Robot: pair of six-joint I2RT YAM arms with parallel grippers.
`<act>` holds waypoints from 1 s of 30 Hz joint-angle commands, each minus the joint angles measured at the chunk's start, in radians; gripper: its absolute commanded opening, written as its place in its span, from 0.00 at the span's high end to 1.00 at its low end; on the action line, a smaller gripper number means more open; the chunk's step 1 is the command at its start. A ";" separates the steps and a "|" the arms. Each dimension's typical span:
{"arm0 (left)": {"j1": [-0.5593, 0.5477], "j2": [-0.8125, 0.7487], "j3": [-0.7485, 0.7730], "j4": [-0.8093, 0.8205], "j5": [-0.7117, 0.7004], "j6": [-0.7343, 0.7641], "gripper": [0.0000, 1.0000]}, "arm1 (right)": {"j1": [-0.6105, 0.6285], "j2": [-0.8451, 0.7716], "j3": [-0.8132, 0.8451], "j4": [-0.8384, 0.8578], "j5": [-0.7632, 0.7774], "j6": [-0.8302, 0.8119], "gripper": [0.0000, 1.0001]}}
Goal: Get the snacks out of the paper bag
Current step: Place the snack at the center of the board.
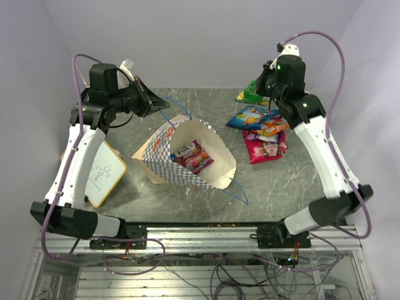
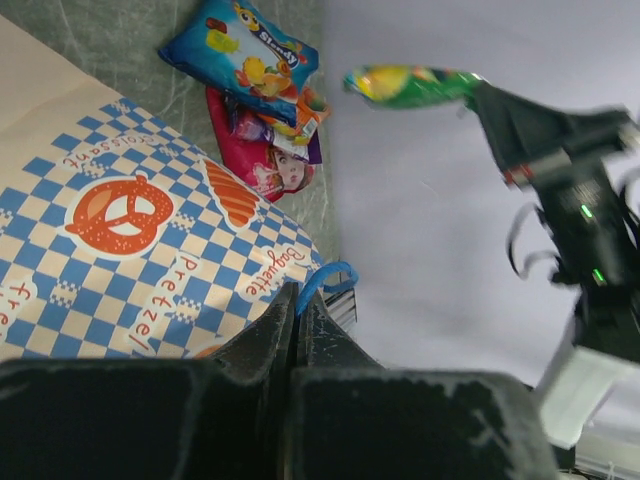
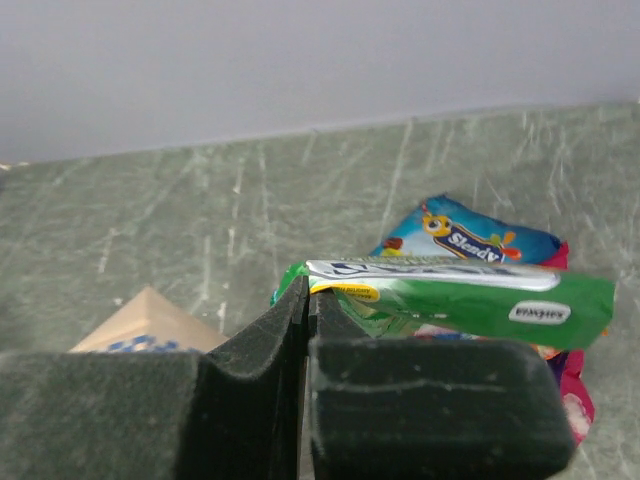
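Note:
The paper bag [image 1: 156, 157] lies on its side mid-table, mouth open toward the front right, a red snack packet [image 1: 192, 156] inside. My left gripper [image 1: 164, 101] is shut on the bag's blue cord handle [image 2: 322, 278] and holds it above the bag's far edge; the checkered bag side [image 2: 130, 250] shows below. My right gripper [image 1: 257, 92] is shut on a green snack packet [image 3: 470, 298], held above the table at the back right; it also shows in the left wrist view [image 2: 415, 86]. Blue [image 1: 250, 117], orange [image 1: 273, 128] and magenta [image 1: 265, 149] packets lie in a pile below it.
A yellow-framed whiteboard [image 1: 103, 175] lies at the left, beside the left arm. The bag's other blue cord handle [image 1: 236, 187] trails on the table in front of the bag. The pale wall stands close behind the table.

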 commanded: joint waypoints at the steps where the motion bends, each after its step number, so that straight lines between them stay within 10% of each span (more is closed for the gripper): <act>1: 0.010 -0.051 -0.032 0.024 0.008 -0.041 0.93 | -0.163 0.099 -0.030 0.108 -0.265 0.047 1.00; 12: 0.010 -0.087 -0.064 0.019 0.010 -0.082 0.93 | -0.379 0.344 -0.005 0.173 -0.502 0.139 1.00; 30: 0.009 -0.017 -0.041 0.052 0.048 -0.083 0.93 | -0.438 -0.026 -0.748 0.233 -0.346 0.159 1.00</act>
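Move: The right hand already pinches the green snack packet. The blue snack on the pile it is bound for lies about 13 cm ahead, 6 cm to the right and 36 cm below. The orange snack is some 10 cm ahead and 15 cm right, the pink one 2 cm ahead and 11 cm right, the paper bag 21 cm left and 5 cm back. From the left hand, the blue snack is roughly 21 cm ahead, 34 cm right and 33 cm down. Down and to the right swings the right hand, first reaching about 11 cm forward over the snack pile, then drawing back as far while still sinking, some 26 cm lower in all. The wrist tips about 30 degrees further down and rolls a little, left side rising, while the shut fingers keep their pinch on the green packet's edge, laying it over the blue snack. ##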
